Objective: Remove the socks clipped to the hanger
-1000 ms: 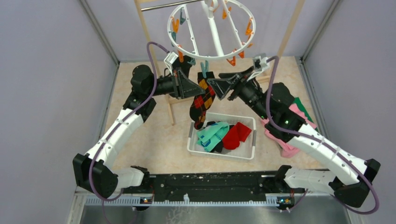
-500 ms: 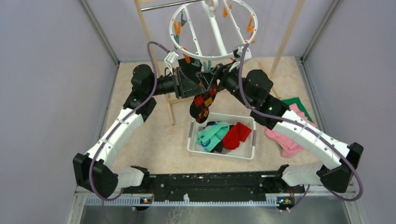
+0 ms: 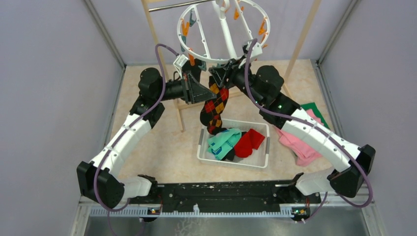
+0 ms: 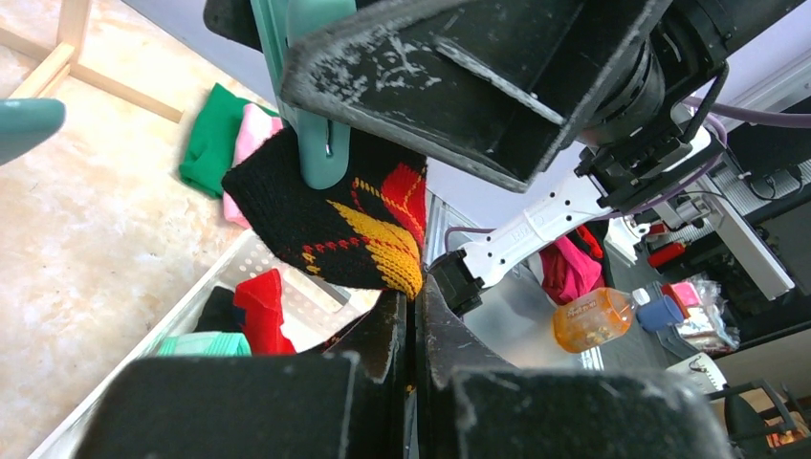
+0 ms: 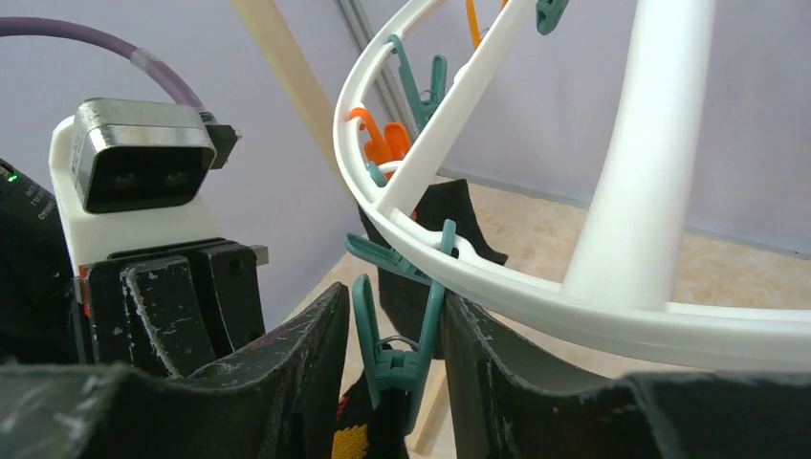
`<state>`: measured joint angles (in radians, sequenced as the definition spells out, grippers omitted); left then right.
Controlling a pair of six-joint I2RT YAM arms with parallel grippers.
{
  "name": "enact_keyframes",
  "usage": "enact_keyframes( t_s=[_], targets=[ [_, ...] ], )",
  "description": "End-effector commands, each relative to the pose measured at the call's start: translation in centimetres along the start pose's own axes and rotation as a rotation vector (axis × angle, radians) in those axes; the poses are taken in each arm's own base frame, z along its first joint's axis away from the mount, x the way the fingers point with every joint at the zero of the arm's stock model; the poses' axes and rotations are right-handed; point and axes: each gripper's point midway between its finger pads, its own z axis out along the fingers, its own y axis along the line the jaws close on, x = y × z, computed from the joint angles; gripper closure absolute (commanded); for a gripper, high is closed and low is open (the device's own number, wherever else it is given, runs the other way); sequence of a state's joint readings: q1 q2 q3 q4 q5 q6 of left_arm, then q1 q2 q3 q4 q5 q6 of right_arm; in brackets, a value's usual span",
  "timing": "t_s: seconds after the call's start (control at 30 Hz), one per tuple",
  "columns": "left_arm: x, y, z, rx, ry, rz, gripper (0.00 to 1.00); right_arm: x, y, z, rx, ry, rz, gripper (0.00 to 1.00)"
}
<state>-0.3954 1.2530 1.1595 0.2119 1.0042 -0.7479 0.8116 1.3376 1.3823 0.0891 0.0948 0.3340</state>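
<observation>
The white ring hanger (image 3: 221,29) hangs from the wooden rack. A black argyle sock (image 3: 215,105) dangles from a teal clip (image 5: 397,368) on its near rim. My right gripper (image 3: 220,73) straddles that clip, and its fingers (image 5: 316,335) are closing in on the clip's two handles from either side. The clip still bites the sock's top. My left gripper (image 3: 202,93) is shut on the argyle sock's edge (image 4: 383,258), just below the clip. Behind the clip, a dark sock (image 5: 430,220) hangs from the ring.
Under the hanging sock stands a white bin (image 3: 260,160) holding a teal sock (image 3: 223,142), a red sock (image 3: 249,141) and a black one. Pink (image 3: 295,142) and green (image 3: 312,108) cloths lie to the right. Wooden rack posts (image 3: 155,39) flank the hanger.
My right arm swung left and up to the teal clip, and its jaws narrowed onto it. The hanger rocked slightly. The left gripper stayed shut in place.
</observation>
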Motion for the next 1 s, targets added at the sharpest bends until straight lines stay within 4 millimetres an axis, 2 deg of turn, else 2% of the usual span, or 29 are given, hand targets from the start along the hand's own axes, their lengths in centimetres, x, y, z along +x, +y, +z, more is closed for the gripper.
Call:
enact_keyframes(
  t_s=[0.0, 0.13, 0.23, 0.3, 0.47, 0.6, 0.73, 0.87, 0.97],
  targets=[
    [-1.4, -1.5, 0.0, 0.028, -0.025, 0.079, 1.0, -2.9, 0.7, 0.5, -0.048, -0.085, 0.017, 0.62],
    [-1.4, -1.6, 0.0, 0.028, -0.025, 0.082, 1.0, -2.8, 1.1, 0.9, -0.075, -0.08, 0.022, 0.71],
    [-1.3, -1.4, 0.0, 0.025, -0.024, 0.079, 1.0, -3.0, 1.2, 0.9, -0.09, -0.09, 0.021, 0.91],
    [-1.0, -1.3, 0.0, 0.023, -0.017, 0.081, 1.0, -3.6, 1.3, 0.8, -0.096, -0.107, 0.021, 0.97],
    [1.8, 0.3, 0.2, 0.007, 0.07, 0.138, 1.0, -5.2, 0.9, 0.2, -0.09, -0.139, 0.044, 1.0],
    [4.0, 1.4, 0.4, -0.009, 0.145, 0.19, 1.0, -5.3, 0.9, -0.4, -0.114, -0.139, 0.065, 1.0],
    [5.3, 1.9, 0.8, -0.011, 0.187, 0.255, 1.0, -5.8, 0.3, -0.8, -0.119, -0.15, 0.089, 1.0],
    [7.1, 2.6, 2.0, 0.01, 0.249, 0.299, 1.0, -6.1, -0.1, -1.2, -0.11, -0.151, 0.086, 1.0],
    [9.7, 3.6, 3.1, 0.016, 0.349, 0.369, 0.98, -6.2, -0.6, -1.6, -0.098, -0.153, 0.091, 1.0]
  ],
)
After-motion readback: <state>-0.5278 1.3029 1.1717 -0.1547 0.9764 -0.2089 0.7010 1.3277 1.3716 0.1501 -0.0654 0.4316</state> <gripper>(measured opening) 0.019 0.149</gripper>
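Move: The teal clip biting the sock's cuff is already between my open right fingers, about 1 cm ahead, 1 cm left and 1 cm below. From that hand the hanger ring's middle lies some 13 cm ahead, 3 cm right and 5 cm up; a black sock hangs about 7 cm ahead, 7 cm left and 5 cm lower. My left hand keeps hold of the argyle sock; the basket is roughly 4 cm ahead, 9 cm right and 34 cm below that hand. I ease my right fingers about 1 cm farther forward and shut them on the clip's levers, squeezing firmly. With the clip squeezed, my left hand, still pinching the sock, draws it down about 8 cm, also right and slightly back, towards the basket, fingertips dipping some 15 degrees. Meanwhile my right hand keeps its pinch and drifts about 2 cm right and up. ##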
